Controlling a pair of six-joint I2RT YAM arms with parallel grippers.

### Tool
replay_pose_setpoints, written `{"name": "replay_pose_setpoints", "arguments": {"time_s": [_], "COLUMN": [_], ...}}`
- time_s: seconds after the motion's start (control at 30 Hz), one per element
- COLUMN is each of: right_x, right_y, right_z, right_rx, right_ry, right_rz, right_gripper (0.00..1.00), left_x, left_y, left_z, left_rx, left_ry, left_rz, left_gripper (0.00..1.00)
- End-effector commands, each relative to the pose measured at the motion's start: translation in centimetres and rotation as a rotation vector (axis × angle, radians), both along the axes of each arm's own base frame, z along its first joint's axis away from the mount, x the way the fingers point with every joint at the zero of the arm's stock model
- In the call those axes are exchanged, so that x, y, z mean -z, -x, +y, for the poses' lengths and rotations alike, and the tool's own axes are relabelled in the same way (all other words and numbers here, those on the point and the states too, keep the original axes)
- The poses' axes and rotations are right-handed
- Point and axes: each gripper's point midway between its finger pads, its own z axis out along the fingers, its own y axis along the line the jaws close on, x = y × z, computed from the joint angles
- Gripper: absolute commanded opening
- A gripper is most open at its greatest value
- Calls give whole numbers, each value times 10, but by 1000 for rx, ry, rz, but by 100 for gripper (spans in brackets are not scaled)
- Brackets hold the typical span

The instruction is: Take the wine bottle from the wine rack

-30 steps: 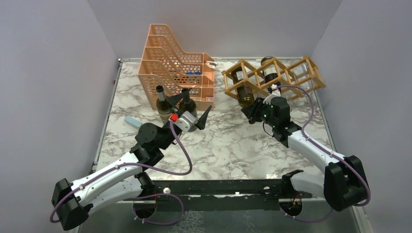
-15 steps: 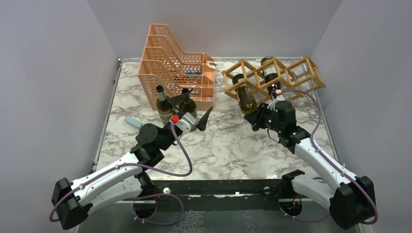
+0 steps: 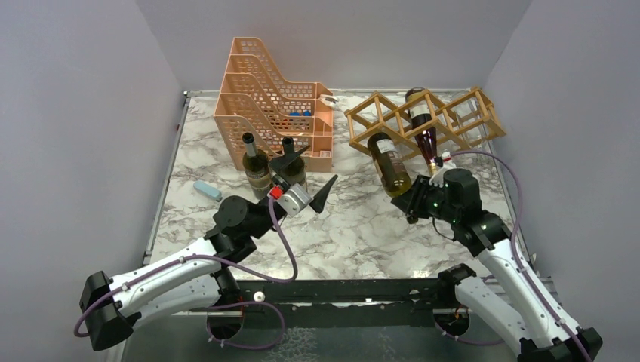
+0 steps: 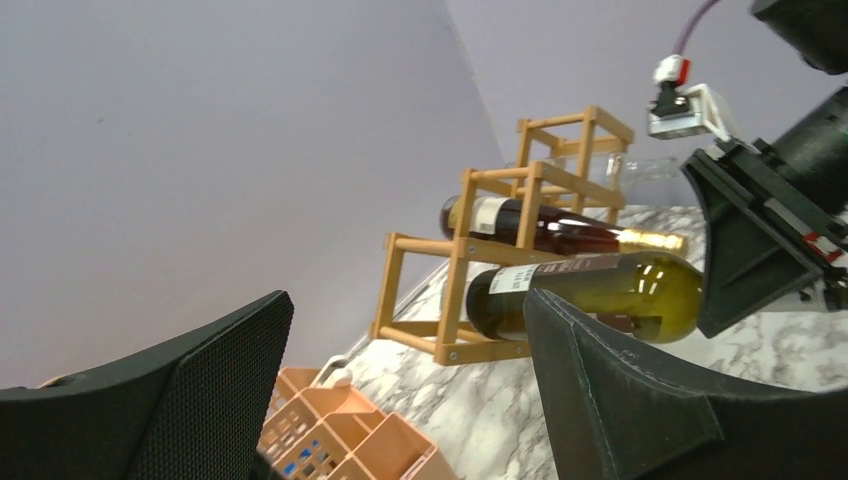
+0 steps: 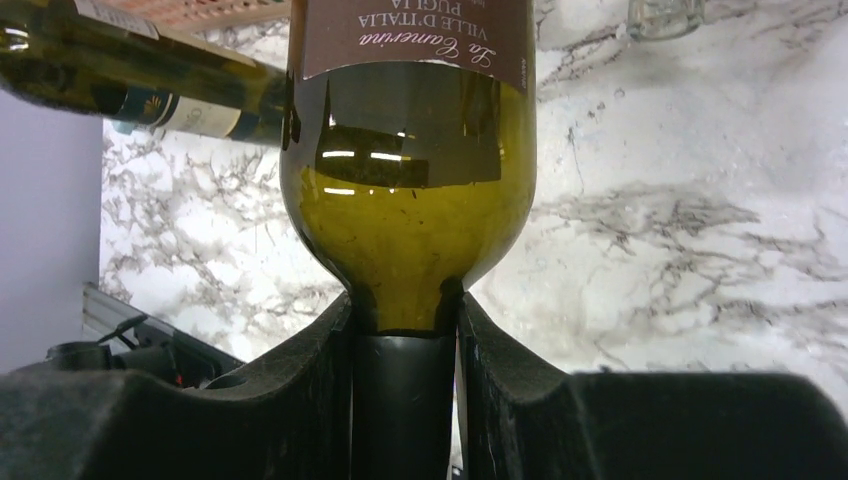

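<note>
The light wooden wine rack (image 3: 445, 113) stands at the back right, also seen in the left wrist view (image 4: 470, 250). A green wine bottle (image 3: 390, 164) slants in front of its lower left cell, base just clear of the rack's front slats. My right gripper (image 3: 413, 200) is shut on its neck; in the right wrist view the fingers (image 5: 310, 390) clamp the black capsule below the bottle's shoulder (image 5: 410, 220). A second dark bottle (image 3: 420, 113) lies in the rack. My left gripper (image 3: 308, 178) hangs open and empty at table centre, near two upright bottles.
An orange perforated tray organizer (image 3: 264, 98) stands at the back left. Two upright bottles (image 3: 255, 164) (image 3: 291, 172) stand in front of it. A small pale blue object (image 3: 206, 188) lies at the left. Grey walls close in both sides.
My right arm has drawn back toward the near edge, sliding the green bottle out of the rack. The left gripper shifted slightly right and its jaws narrowed a little.
</note>
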Motion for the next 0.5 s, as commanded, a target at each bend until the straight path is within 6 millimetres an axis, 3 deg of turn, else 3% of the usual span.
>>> {"name": "replay_pose_setpoints", "arguments": {"time_s": [0.0, 0.1, 0.23, 0.47], "right_x": [-39, -53, -58, -64], "right_y": [13, 26, 41, 78], "right_z": [-5, -1, 4, 13], "right_rx": [-45, -105, -172, -325], "right_ry": [29, 17, 16, 9], "right_rz": [-81, -105, -38, 112], "right_gripper": [17, 17, 17, 17], "left_x": [-3, 4, 30, 97], "left_y": [24, 35, 56, 86], "left_z": [-17, -32, -63, -110], "left_rx": [121, 196, 348, 492], "left_ry": [-13, -45, -153, -433], "left_rz": [-40, -30, -8, 14], "left_gripper": [91, 91, 92, 95]}}
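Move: The bottle that the right gripper holds by its neck has its middle about 20 cm to the left gripper's right, some 12 cm farther out and 20 cm lower. The nearer standing bottle is about 15 cm ahead, 9 cm left and 25 cm below the left gripper. From the right gripper, the open left gripper is roughly 27 cm left, level in reach and 19 cm higher; the gold-necked bottle in the rack lies about 24 cm ahead, 6 cm right and 6 cm lower. Keep the right fingers shut on the neck and draw the bottle back from the rack about 5 cm, rising somewhat less and turning a little counter-clockwise. Meanwhile bring the open left gripper right, down and back towards it, about 13 cm in all, first right and back, then dropping as well, while turning some 20 degrees clockwise and rolling its left side up. ##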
